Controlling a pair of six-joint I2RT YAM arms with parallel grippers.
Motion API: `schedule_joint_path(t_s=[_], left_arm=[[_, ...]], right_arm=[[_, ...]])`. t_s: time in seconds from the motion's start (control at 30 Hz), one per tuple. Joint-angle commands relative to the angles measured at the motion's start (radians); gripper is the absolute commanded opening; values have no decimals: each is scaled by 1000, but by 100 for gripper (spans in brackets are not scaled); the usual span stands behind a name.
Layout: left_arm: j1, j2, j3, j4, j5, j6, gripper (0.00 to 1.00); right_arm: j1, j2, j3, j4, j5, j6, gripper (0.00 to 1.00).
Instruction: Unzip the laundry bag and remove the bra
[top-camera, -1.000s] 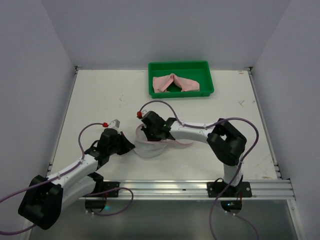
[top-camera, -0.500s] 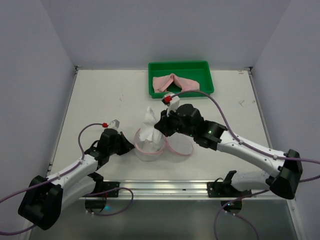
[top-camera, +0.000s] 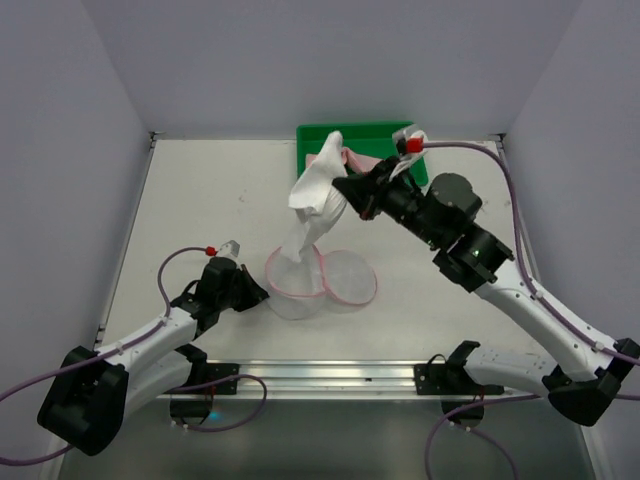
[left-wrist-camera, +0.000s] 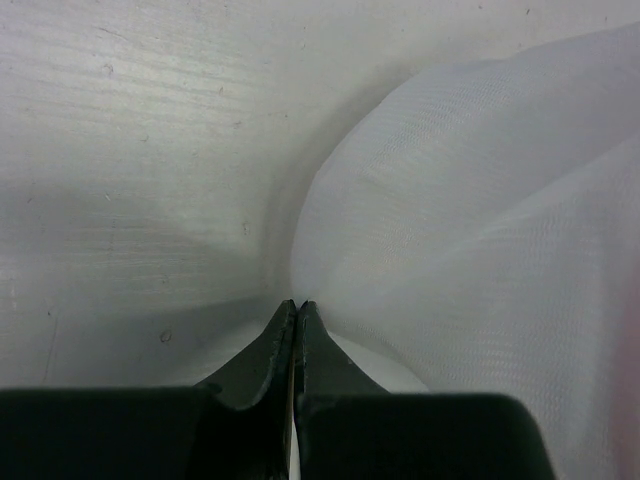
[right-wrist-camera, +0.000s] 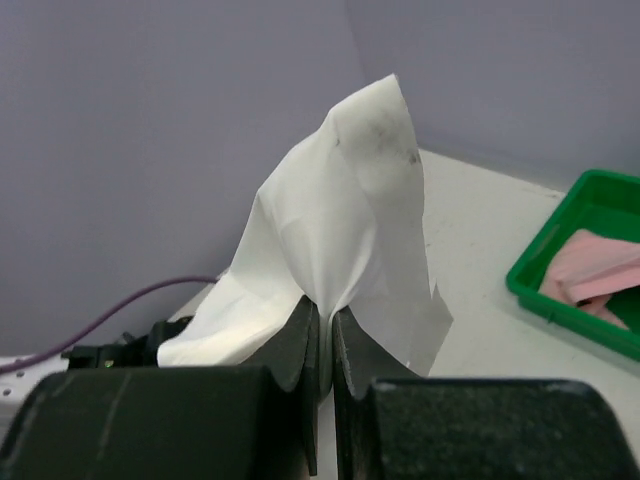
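The laundry bag (top-camera: 296, 288), a round white mesh pouch with pink trim, sits open on the table with its lid (top-camera: 349, 278) flipped to the right. My right gripper (top-camera: 347, 187) is shut on the bra (top-camera: 313, 200), a long white floppy garment. It hangs from the jaws with its lower end reaching down to the bag's mouth. In the right wrist view the bra (right-wrist-camera: 350, 220) rises from my shut gripper (right-wrist-camera: 325, 312). My left gripper (top-camera: 262, 296) is shut on the bag's left edge; in the left wrist view the mesh (left-wrist-camera: 480, 230) meets the gripper's tips (left-wrist-camera: 298, 304).
A green tray (top-camera: 340, 129) stands at the back centre with a pink garment (top-camera: 358, 160) in it, partly behind my right arm. The tray (right-wrist-camera: 560, 305) also shows in the right wrist view. Grey walls close in the table on three sides.
My right gripper has risen and moved back and to the right, drawing the white bra up out of the bag. The left gripper has stayed on the bag's edge.
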Motion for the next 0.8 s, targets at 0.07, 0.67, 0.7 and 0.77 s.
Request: schedule_joint_path(t_s=[0.07, 0.67, 0.7, 0.77], left_arm=[[-1, -8, -10, 2, -33, -2, 0], [0, -33, 2, -29, 5, 6, 0], [-1, -35, 5, -32, 6, 6, 0], [-1, -39, 11, -38, 2, 8, 0]], right_arm=[[-147, 70, 243, 18, -93, -28, 0], [-586, 720, 784, 5, -222, -87, 0], [-610, 749, 806, 8, -231, -85, 0], [-630, 829, 824, 14, -250, -88, 0]])
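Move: The green tray that the white cloth in the right gripper is headed for lies about 41 cm ahead of that hand, 9 cm to its right and 37 cm below; the pink cloth lies in it, about 40 cm ahead of the hand, 6 cm right. The mesh bag is below the hand by some 36 cm, 9 cm left and 5 cm back. From the left hand the tray is roughly 45 cm ahead and 27 cm right, about level. The white cloth, still pinched in the shut right gripper, is swung up and over to the green tray: the hand first climbs about 15 cm, drifting forward and right, then sweeps forward fast and sinks back to nearly its old height, ending 30 cm farther out and 12 cm to the right. Meanwhile the fingers swing some 20 degrees clockwise, tipping up and then levelling again. The left hand stays put, shut on the bag's edge. ##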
